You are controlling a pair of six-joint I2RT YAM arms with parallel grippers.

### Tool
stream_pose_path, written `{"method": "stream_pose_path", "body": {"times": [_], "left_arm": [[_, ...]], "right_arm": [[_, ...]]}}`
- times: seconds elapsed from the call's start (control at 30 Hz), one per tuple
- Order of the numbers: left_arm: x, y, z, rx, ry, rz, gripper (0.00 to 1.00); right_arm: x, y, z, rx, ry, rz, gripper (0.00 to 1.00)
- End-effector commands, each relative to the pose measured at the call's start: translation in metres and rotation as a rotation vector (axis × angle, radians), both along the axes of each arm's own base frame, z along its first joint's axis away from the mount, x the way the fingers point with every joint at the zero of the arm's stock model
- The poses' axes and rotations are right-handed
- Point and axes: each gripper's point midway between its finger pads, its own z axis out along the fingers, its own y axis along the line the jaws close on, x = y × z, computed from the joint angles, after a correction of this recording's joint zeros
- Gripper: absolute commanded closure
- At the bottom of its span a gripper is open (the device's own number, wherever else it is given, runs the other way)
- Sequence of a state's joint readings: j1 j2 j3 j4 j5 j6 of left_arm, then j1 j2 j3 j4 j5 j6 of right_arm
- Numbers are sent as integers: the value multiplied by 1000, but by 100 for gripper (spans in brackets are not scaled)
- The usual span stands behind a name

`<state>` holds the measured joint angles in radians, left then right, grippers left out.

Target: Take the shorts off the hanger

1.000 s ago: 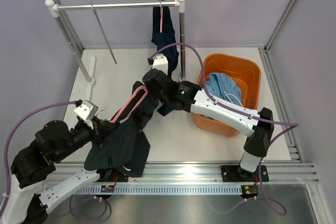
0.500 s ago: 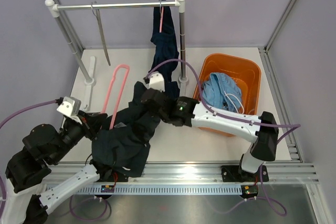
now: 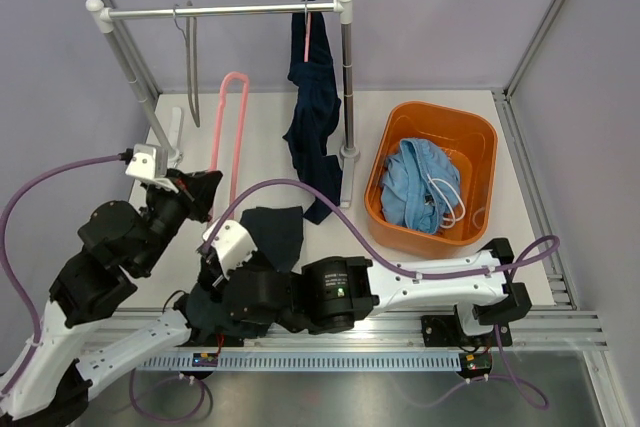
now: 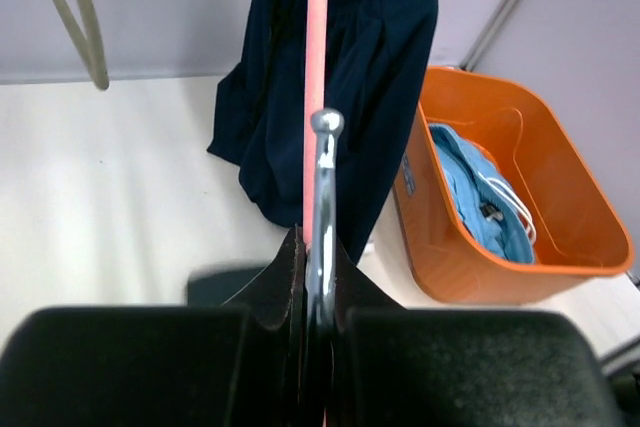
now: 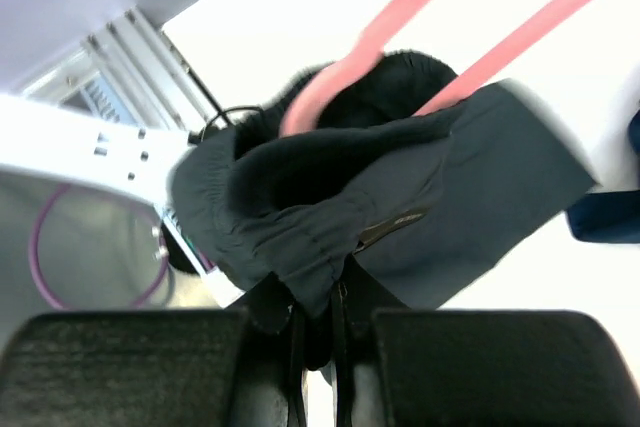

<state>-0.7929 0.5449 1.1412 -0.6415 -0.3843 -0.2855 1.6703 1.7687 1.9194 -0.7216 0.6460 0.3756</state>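
In the top view my left gripper is shut on the metal hook of a pink hanger, which points away toward the rail. The right gripper is shut on the waistband of the charcoal shorts, bunched at the near left of the table. In the right wrist view the hanger's pink end lies at the opening of these shorts; whether it is inside them I cannot tell. Dark navy shorts hang from the rail. Light blue shorts lie in the bin.
The metal rail on its two posts spans the back, with a bare grey hanger on its left half. The orange bin stands at the right. The right arm's long link runs along the table's near edge.
The left gripper has drawn the pink hanger up and back, away from the charcoal shorts. The right arm has swung to the near left with the shorts.
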Motion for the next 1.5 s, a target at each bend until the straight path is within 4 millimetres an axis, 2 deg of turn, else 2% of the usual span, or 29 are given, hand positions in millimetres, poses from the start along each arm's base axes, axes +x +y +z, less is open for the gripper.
{"method": "stream_pose_path", "body": {"times": [0.0,0.1,0.23,0.27,0.33,0.37,0.4,0.5,0.53,0.57,0.6,0.63,0.67,0.7,0.8,0.9,1.0,1.03,1.07,1.1,1.13,1.2,1.23,1.27,1.3,1.33,1.4,1.43,1.47], "left_arm": [[14,5,43,-115,-116,85,100],[21,5,52,-94,-115,107,100],[26,3,52,-57,-87,122,100],[25,3,49,-55,-82,117,100],[24,2,45,-53,-77,110,100],[22,3,41,-46,-71,106,100],[22,4,39,-39,-68,106,100],[21,5,31,-7,-52,104,100],[21,5,31,-3,-51,106,100],[20,5,29,5,-45,104,100],[20,5,28,8,-46,99,100],[20,5,27,12,-45,99,100],[20,5,26,12,-43,99,100],[20,2,22,17,-37,90,100],[20,-2,18,15,-29,73,100],[22,-4,12,21,-21,68,100],[23,-8,5,26,-11,61,100],[23,-9,3,28,-9,59,100],[23,-10,2,27,-7,53,100],[23,-10,1,28,-6,53,100],[23,-10,-1,31,-4,53,100],[22,-9,-3,35,-1,53,100],[21,-8,-4,39,0,53,100],[21,-7,-4,42,-1,56,100],[20,-5,-4,44,-3,57,100],[20,-4,-6,52,-2,61,100],[19,-3,-9,58,0,61,100],[19,-2,-11,64,4,62,100],[19,-1,-12,68,5,68,100]], "right_arm": [[-4,-14,26,-26,-95,4,100],[18,-40,45,-41,-156,-123,100],[63,-91,93,-3,-244,-306,100],[75,-113,112,27,-257,-348,100],[94,-141,131,64,-267,-417,100],[114,-172,150,95,-285,-483,100],[123,-185,161,126,-291,-521,100],[151,-250,205,234,-338,-676,100],[154,-265,214,254,-358,-714,100],[155,-298,232,316,-371,-783,100],[156,-318,260,400,-405,-825,100],[157,-322,261,411,-431,-838,100],[153,-355,279,421,-494,-848,100],[152,-369,297,582,-486,-896,100],[153,-408,322,628,-555,-969,100],[160,-413,337,598,-626,-1012,100],[178,-411,341,528,-681,-1066,100],[192,-410,337,478,-698,-1104,100],[204,-396,325,434,-672,-1057,100],[207,-402,331,461,-664,-1057,100],[224,-392,322,427,-653,-1057,100],[244,-397,317,425,-629,-1056,100],[264,-386,307,387,-610,-1052,100],[276,-387,299,370,-585,-1047,100],[278,-388,306,398,-584,-1041,100],[301,-378,290,354,-545,-1030,100],[305,-380,301,377,-555,-1030,100],[323,-372,291,341,-541,-1038,100],[325,-374,290,328,-540,-1046,100]]}}
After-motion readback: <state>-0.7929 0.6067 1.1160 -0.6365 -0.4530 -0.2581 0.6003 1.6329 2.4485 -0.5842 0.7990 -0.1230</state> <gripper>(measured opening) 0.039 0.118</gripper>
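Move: The dark shorts are already pinched in the right hand; the orange bin they go to is centred about 35 cm ahead of it, 40 cm to its right and 25 cm lower. The pink hanger's middle is some 15 cm ahead and 3 cm right, about 6 cm higher; the navy shorts hang roughly 40 cm ahead and 14 cm right, at nearly the same height. From the left hand, the bin is about 22 cm ahead, 42 cm right and 32 cm below. The dark shorts, still pinched at the waistband, are swung away from the pink hanger by the right hand, about 45 cm right while climbing nearly 35, then carried forward over the bin as the hand sinks a few centimetres; its wrist turns some 60 degrees clockwise and tips the fingers up. The left hand keeps its grip on the hanger, easing 2 cm forward and up, then sinking about 4. ##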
